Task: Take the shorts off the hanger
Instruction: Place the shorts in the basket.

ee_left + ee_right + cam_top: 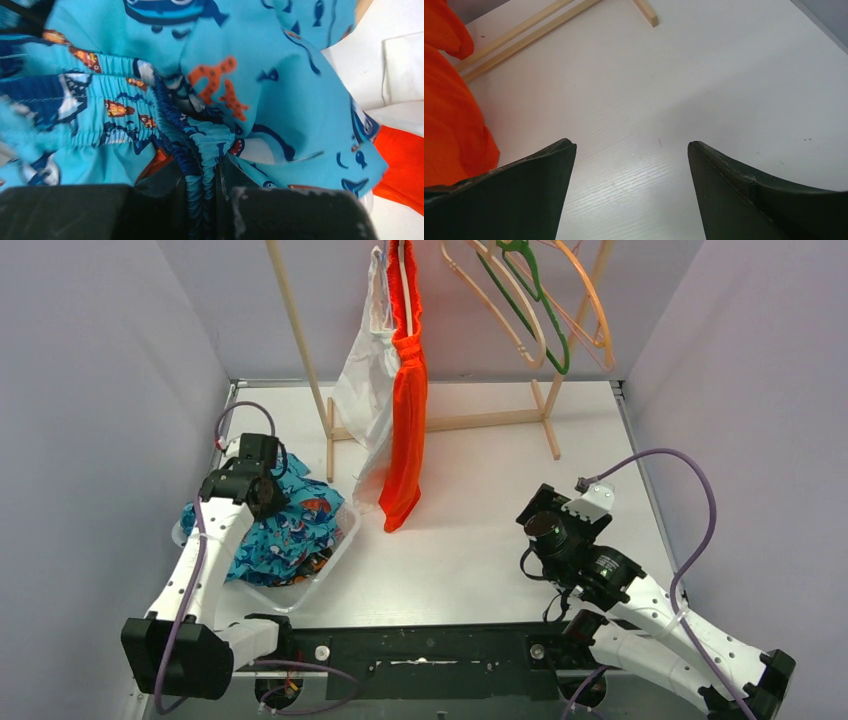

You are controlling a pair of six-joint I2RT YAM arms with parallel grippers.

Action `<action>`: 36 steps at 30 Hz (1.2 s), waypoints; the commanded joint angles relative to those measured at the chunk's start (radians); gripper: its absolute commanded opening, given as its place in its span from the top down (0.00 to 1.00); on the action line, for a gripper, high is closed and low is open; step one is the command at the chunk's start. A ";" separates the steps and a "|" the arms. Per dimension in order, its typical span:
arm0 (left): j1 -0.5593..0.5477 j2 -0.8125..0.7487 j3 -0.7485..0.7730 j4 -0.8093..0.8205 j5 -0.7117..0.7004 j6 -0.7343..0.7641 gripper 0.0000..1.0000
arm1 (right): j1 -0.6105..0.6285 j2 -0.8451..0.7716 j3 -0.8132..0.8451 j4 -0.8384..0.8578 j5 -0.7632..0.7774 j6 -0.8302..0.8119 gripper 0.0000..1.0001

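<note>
Bright orange shorts (408,400) beside a separate white garment hang from a hanger (404,275) on the wooden rack (300,340); their hem reaches close to the table. Teal shark-print shorts (290,530) lie heaped in a clear bin (335,560) at the left. My left gripper (262,490) sits over that heap. In the left wrist view it (202,167) is shut on the teal shorts' gathered waistband (200,150). My right gripper (540,515) hovers over bare table right of the orange shorts (449,110), open (631,147) with nothing between its fingers.
Empty hangers, one green (535,310) and others pale orange (590,300), hang at the rack's top right. The rack's wooden base bars (480,420) lie across the back of the table (470,520); they (524,32) show ahead of the right gripper. Grey walls enclose three sides.
</note>
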 commanded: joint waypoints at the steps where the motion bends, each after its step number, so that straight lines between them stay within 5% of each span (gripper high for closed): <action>1: 0.096 0.010 -0.118 0.214 0.280 0.051 0.91 | -0.022 -0.014 -0.001 0.058 0.001 -0.035 0.15; 5: 0.099 0.061 -0.254 0.290 0.355 0.022 0.75 | -0.044 -0.009 -0.008 0.091 -0.030 -0.068 0.15; 11: 0.083 0.148 -0.315 0.285 0.394 0.002 0.70 | -0.055 0.007 -0.001 0.097 -0.047 -0.084 0.14; 16: 0.080 0.135 -0.234 0.192 0.347 0.002 0.62 | -0.058 0.005 0.006 0.086 -0.056 -0.084 0.14; 22: 0.083 -0.009 0.015 0.051 0.272 0.027 0.39 | -0.061 -0.007 0.004 0.090 -0.053 -0.088 0.14; 27: 0.086 0.022 0.187 -0.005 0.260 0.059 0.35 | -0.065 -0.005 0.003 0.100 -0.068 -0.094 0.14; 36: 0.149 0.205 0.217 0.244 0.333 0.108 0.32 | -0.067 -0.013 0.010 0.149 -0.161 -0.200 0.15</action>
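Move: My left hand still grips the waistband of the blue printed shorts, and the basket's middle lies about 12 cm below it, some 3 cm back and 1 cm to its left. The white shorts hang about 17 cm to this hand's right and 9 cm ahead; the orange shorts, about 22 cm right and 6 cm ahead. The rack's near foot is 12 cm ahead, 7 cm right and 17 cm below. From my right hand the basket's middle is some 51 cm left, 1 cm back and 12 cm below. I sink my left hand about 10 cm to lower the blue shorts into the basket, easing some 4 cm right and swinging the fingers nearly 20 degrees to point less leftwards. My fingers start parting on the way down and spread to well over half open as I let go; then I rise some 17 cm off the pile, going about 6 cm forward. ##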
